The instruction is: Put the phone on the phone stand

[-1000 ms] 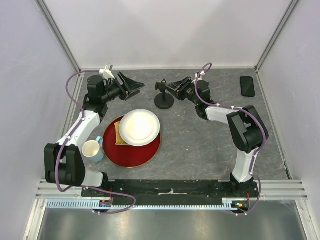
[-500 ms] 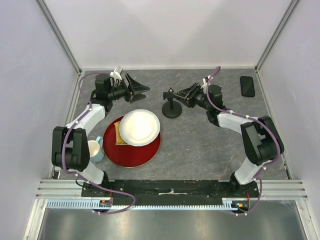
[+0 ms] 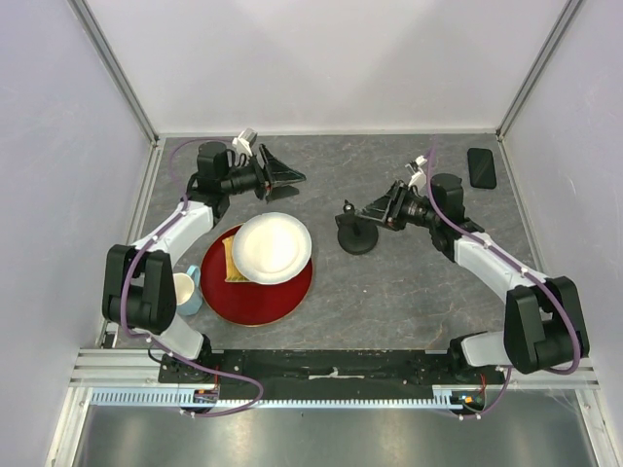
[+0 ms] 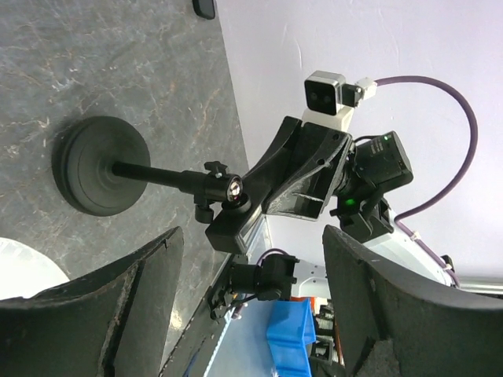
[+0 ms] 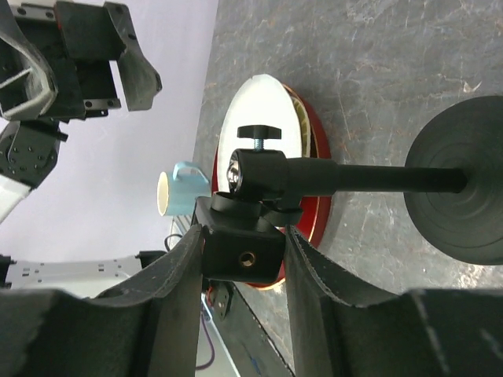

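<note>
The phone (image 3: 481, 167) lies flat at the back right of the table, far from both grippers; its end shows at the top edge of the left wrist view (image 4: 204, 8). The phone stand (image 3: 357, 236) stands mid-table, disc base down, post upright. My right gripper (image 3: 376, 211) is shut on its cradle; in the right wrist view the cradle block (image 5: 244, 255) is clamped between my fingers (image 5: 177, 283), with the base (image 5: 464, 192) to the right. My left gripper (image 3: 285, 176) is open and empty, hovering left of the stand and facing it (image 4: 98, 165).
A white plate (image 3: 272, 247) lies on a red tray (image 3: 263, 297) at the front left, with something yellow under the plate's left edge. A light blue mug (image 3: 180, 291) stands left of the tray. White walls close the back and sides.
My right gripper has drawn the stand to the right and toward the near edge, holding its cradle. My left gripper has moved right along the back of the table, staying open.
</note>
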`<state>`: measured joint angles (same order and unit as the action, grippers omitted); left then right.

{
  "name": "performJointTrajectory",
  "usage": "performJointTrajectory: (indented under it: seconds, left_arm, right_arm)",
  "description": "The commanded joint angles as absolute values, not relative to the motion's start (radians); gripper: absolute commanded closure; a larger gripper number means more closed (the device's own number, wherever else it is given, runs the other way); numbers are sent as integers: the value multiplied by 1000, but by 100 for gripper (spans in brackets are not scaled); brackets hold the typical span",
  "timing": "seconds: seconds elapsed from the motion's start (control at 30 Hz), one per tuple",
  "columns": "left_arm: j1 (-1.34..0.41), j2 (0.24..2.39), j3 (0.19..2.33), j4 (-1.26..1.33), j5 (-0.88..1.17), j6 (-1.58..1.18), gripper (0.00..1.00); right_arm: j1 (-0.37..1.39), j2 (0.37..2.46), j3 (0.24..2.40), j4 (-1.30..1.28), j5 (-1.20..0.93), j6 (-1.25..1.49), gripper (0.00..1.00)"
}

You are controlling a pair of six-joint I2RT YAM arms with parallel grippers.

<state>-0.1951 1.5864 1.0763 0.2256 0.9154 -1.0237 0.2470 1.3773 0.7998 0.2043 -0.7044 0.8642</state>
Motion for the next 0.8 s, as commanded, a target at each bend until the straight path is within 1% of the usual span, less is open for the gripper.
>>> performJointTrajectory:
  seconds: [0.0, 0.07, 0.13, 0.17, 0.2, 0.27, 0.3, 0.37, 0.4, 0.47, 0.5, 0.57, 0.6, 0.7, 0.77]
  left_arm:
    - [-221, 1586, 1135, 232, 951, -1016, 22]
    - [-230, 1595, 1146, 207, 959, -1003, 22]
    - [-239, 1605, 1154, 206, 969, -1005, 22]
    - [-242, 1605, 1155, 204, 973, -1006, 22]
    - [-248, 1602, 1157, 206, 974, -1005, 22]
    - [-252, 1595, 1157, 203, 971, -997, 22]
    - [-253, 1594, 1160, 199, 971, -994, 22]
    - [-255, 1594, 1161, 190, 973, -986, 22]
    - [-256, 1594, 1166, 186, 973, -983, 22]
    - [-261, 1597, 1169, 181, 977, -989, 22]
    - [-264, 1595, 1170, 183, 983, -992, 22]
    - [-265, 1585, 1172, 183, 986, -989, 22]
    - [-270, 1580, 1172, 183, 985, -988, 22]
    - [-272, 1572, 1173, 183, 985, -988, 22]
    - [-272, 1574, 1173, 183, 989, -988, 22]
  right_arm:
    - [212, 1336, 762, 235, -824, 798, 96]
    - [192, 1332, 743, 239, -842, 798, 95]
    - [172, 1319, 730, 239, -851, 795, 91]
    - [166, 1313, 729, 238, -853, 796, 88]
    - [158, 1305, 727, 235, -854, 796, 83]
    - [135, 1302, 733, 216, -857, 792, 76]
    - [132, 1304, 739, 203, -857, 776, 69]
    - [114, 1308, 758, 143, -841, 752, 59]
    - [112, 1308, 764, 117, -830, 717, 46]
    - [106, 1293, 779, 52, -786, 684, 33]
    - [106, 1289, 781, 37, -772, 669, 24]
    - [104, 1266, 781, 11, -740, 661, 16]
    - [104, 1261, 784, -9, -711, 657, 11]
    - [101, 1247, 831, -124, -617, 592, 8]
    - [100, 1230, 848, -155, -571, 560, 8]
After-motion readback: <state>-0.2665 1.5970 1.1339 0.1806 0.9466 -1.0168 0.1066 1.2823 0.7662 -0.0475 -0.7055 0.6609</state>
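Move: Pinched by its clamp head in the right fingers, the phone stand has its middle about 7 cm below that hand and 1 cm left; the bare table spot it goes to is roughly 15 cm down, 2 cm back and 1 cm right. The phone lies some 32 cm right and 23 cm ahead, the white plate 23 cm left and 3 cm back. From the left hand, that spot is about 17 cm right, 7 cm back and 20 cm down. Easing about 3 cm to its right with the stand still pinched, the right hand then opens from half to nearly full and goes on some 3 cm right and 2 cm down, fingers tipping down slightly, to let go of the clamp head. The empty, open left hand drifts about 3 cm right and a little back and up. ##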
